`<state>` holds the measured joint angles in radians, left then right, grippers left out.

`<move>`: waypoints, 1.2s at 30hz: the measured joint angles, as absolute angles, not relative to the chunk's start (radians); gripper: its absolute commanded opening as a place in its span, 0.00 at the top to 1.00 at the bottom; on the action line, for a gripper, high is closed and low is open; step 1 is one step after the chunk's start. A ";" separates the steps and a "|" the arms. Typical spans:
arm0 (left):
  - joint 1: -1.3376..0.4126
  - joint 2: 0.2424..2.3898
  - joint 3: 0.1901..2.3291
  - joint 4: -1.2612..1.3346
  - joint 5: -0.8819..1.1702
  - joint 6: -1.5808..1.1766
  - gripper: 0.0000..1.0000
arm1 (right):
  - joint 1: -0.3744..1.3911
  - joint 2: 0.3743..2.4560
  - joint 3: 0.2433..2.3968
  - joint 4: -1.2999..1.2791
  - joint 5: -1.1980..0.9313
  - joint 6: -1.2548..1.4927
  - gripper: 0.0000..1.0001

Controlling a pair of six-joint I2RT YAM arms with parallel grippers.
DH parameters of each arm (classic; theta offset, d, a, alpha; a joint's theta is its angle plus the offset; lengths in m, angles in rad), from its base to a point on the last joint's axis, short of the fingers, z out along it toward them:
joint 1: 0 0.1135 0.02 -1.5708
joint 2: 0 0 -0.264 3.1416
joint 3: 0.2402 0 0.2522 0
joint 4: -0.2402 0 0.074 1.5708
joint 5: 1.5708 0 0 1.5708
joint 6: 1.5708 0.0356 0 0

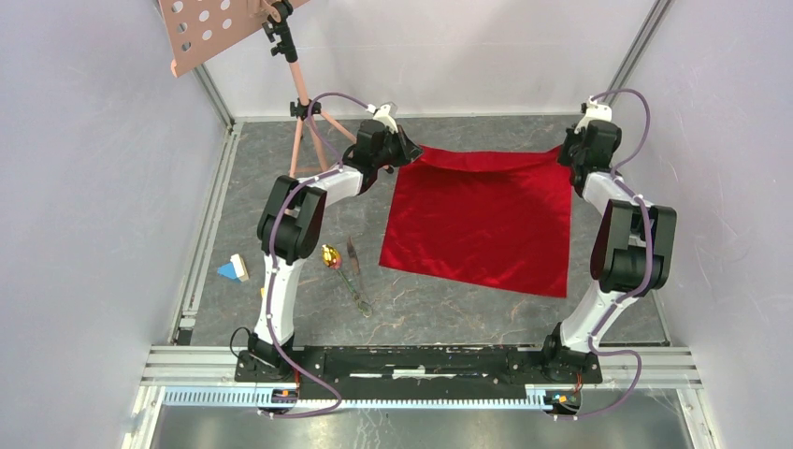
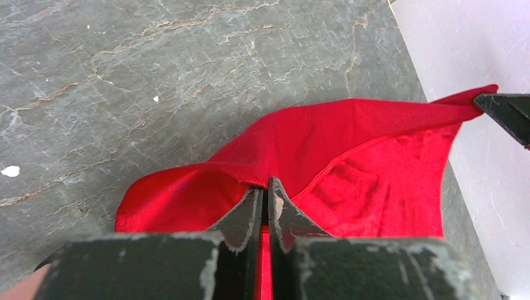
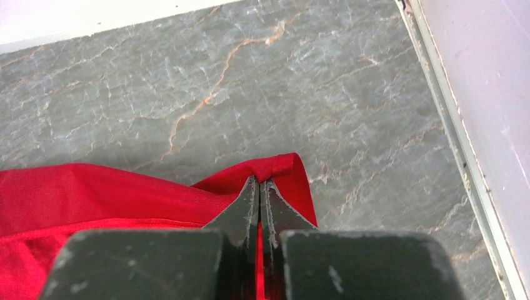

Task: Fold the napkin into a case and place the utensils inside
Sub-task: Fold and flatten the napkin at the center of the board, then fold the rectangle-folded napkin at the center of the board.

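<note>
The red napkin [image 1: 484, 220] lies spread on the grey table, its far edge lifted off the surface. My left gripper [image 1: 410, 150] is shut on the napkin's far left corner [image 2: 250, 178]; red cloth shows between its fingers [image 2: 247, 212]. My right gripper [image 1: 568, 154] is shut on the far right corner [image 3: 275, 167], pinching a fold of cloth. The utensils [image 1: 344, 269] lie on the table left of the napkin: a spoon with a gold bowl [image 1: 329, 255] and thin dark pieces beside it. The napkin is not folded into a case.
A pink stand with a perforated board [image 1: 201, 28] rises at the back left, its tripod legs [image 1: 304, 131] close to my left arm. Small toy blocks [image 1: 234, 270] lie at the left. White walls close in the sides and back.
</note>
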<state>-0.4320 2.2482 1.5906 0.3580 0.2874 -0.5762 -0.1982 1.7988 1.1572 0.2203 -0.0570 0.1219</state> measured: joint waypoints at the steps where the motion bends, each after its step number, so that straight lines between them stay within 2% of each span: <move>1: -0.432 2.251 1.591 0.358 0.290 -0.583 0.98 | -0.198 1.813 1.183 0.209 -0.056 0.115 1.00; 11: -0.434 2.274 1.643 0.286 0.298 -0.625 0.98 | -0.198 1.824 1.249 0.033 -0.070 0.110 1.00; 15: -0.435 2.230 1.597 0.169 0.295 -0.730 0.98 | -0.199 1.680 1.118 -0.071 -0.074 0.134 0.99; 22: -0.445 2.020 1.406 -0.039 0.313 -0.861 0.98 | -0.199 1.362 0.873 -0.172 -0.097 0.183 0.99; 28: -0.454 1.842 1.283 -0.156 0.353 -0.908 0.98 | -0.199 1.244 0.720 -0.284 -0.070 0.198 1.00; 36: -0.461 1.806 1.156 -0.305 0.368 -0.866 0.98 | -0.199 1.077 0.614 -0.391 -0.010 0.222 1.00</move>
<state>-0.4606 1.8065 1.1561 -0.3054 0.3676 -0.8661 -0.1989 1.0767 0.6144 -0.3912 -0.0097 0.2222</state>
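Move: Stretched between the two closed grippers, the far edge of the napkin is to go back to the near edge. Its near left corner lies about 28 cm behind the left hand and 9 cm to its left; its near right corner roughly 36 cm behind the right hand and 2 cm to its right. From the left hand, the knife lies some 28 cm back and 17 cm left, the gold spoon 33 cm back and 19 cm left. All are some 10 to 12 cm below the hands. Drawing the held far edge back over the napkin towards its near edge, both hands pause briefly, the right after easing a little forward, then sweep back together, about 20 cm left and 25 cm right. They dip, rise slightly and sink again, ending some 5 cm lower. Both keep their pinch; the left wrist tips down about 45 degrees, the right about 25. ##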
